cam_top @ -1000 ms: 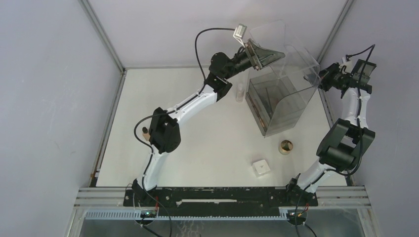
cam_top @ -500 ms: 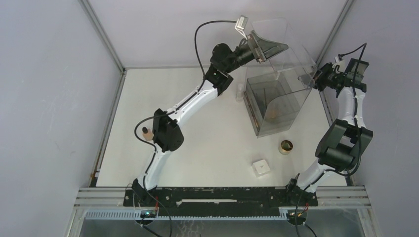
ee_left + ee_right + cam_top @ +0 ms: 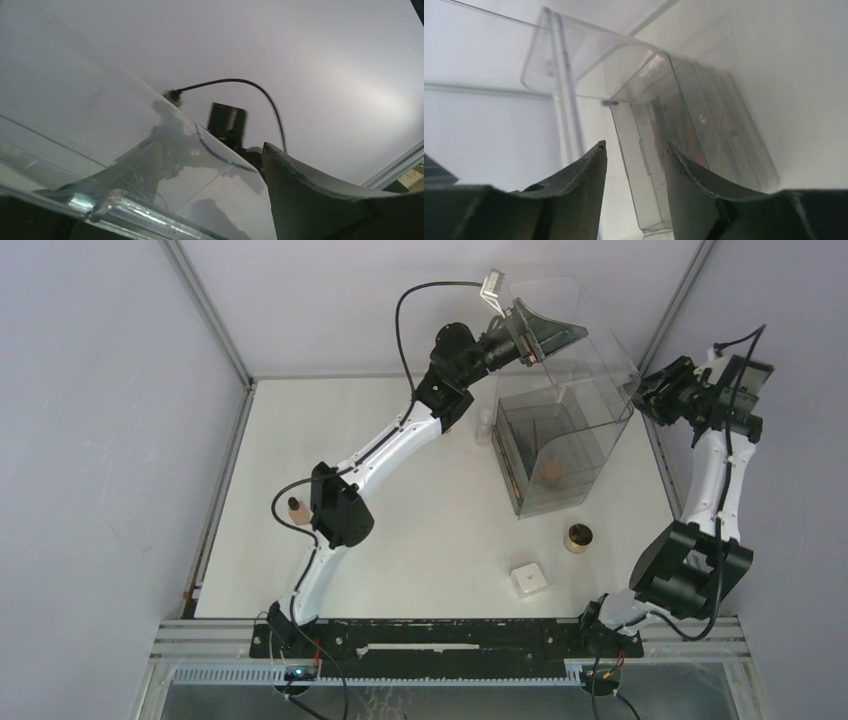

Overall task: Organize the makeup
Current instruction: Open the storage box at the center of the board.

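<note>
The big clear bin [image 3: 560,445] stands tilted at the back right of the table, and my left gripper [image 3: 537,334] grips its raised upper wall. In the left wrist view that clear wall [image 3: 150,150] runs between my left gripper's [image 3: 210,150] jaws. My right gripper [image 3: 655,392] hangs open just right of the bin, apart from it. In the right wrist view the right gripper [image 3: 635,150] holds nothing, with the bin [image 3: 704,125] beyond it. Makeup lies inside as reddish sticks [image 3: 689,135] and a tan piece [image 3: 552,470]. Loose makeup on the table: a white box [image 3: 527,578] and a round tan puff [image 3: 577,536].
A small tan dark-capped bottle [image 3: 294,508] stands by the left arm's elbow at the left. A small clear bottle [image 3: 485,427] stands just left of the bin. Grey walls and metal frame posts close in the table at the back and both sides.
My right gripper opened, let go of the bin's right edge and drew back to the right. The bin, still held by the left gripper, swung more upright.
</note>
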{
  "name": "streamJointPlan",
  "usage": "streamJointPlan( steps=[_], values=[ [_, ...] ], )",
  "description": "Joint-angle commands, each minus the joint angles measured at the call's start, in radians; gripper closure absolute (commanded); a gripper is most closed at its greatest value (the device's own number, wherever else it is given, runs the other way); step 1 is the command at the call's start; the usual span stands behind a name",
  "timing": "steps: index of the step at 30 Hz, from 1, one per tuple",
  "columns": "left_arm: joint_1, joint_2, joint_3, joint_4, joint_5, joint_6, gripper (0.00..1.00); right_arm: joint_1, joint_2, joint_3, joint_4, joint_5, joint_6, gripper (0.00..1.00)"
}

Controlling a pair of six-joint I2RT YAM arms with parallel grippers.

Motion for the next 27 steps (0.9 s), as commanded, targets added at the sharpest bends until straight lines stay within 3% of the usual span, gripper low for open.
streamJointPlan(
  steps=[1,7,11,16,27],
  values=[
    [-0.018,0.008,0.073,-0.038,-0.017,0.050,0.22,-0.067,-0.156,0.019,0.017,0.120,0.005,0.44],
    [-0.019,0.014,0.086,-0.049,-0.028,0.056,0.22,-0.101,-0.316,0.019,0.083,0.143,-0.008,0.39],
    [-0.019,0.024,0.091,-0.052,-0.025,0.059,0.22,-0.094,-0.381,0.012,0.208,0.040,-0.024,0.37],
    [-0.024,0.042,0.111,-0.041,-0.026,0.040,0.22,-0.086,-0.475,-0.084,0.359,-0.018,-0.165,0.33],
    [-0.024,0.021,0.104,-0.078,-0.004,0.067,0.22,-0.065,-0.590,-0.173,0.354,-0.139,-0.387,0.31]
  ],
)
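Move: The storage box's raised clear lid has its middle about 10 cm left of the right hand, 3 cm farther out and 3 cm higher; its right rim is right by the fingers. The box body stands some 15 cm left, 3 cm ahead and 22 cm below, and the round pot 16 cm back, 11 cm left and 25 cm below. From the left hand, the lid's middle is about 6 cm ahead, 6 cm right and 16 cm lower. The lid stays up, its edge still between the left hand's spread fingers, while the right hand backs clear of the right rim: up about 15 cm and back some 10 cm, first a little right, then left. The right fingers spread wider, and the wrist rolls left side down and tips up until they point forward, nearly level. ##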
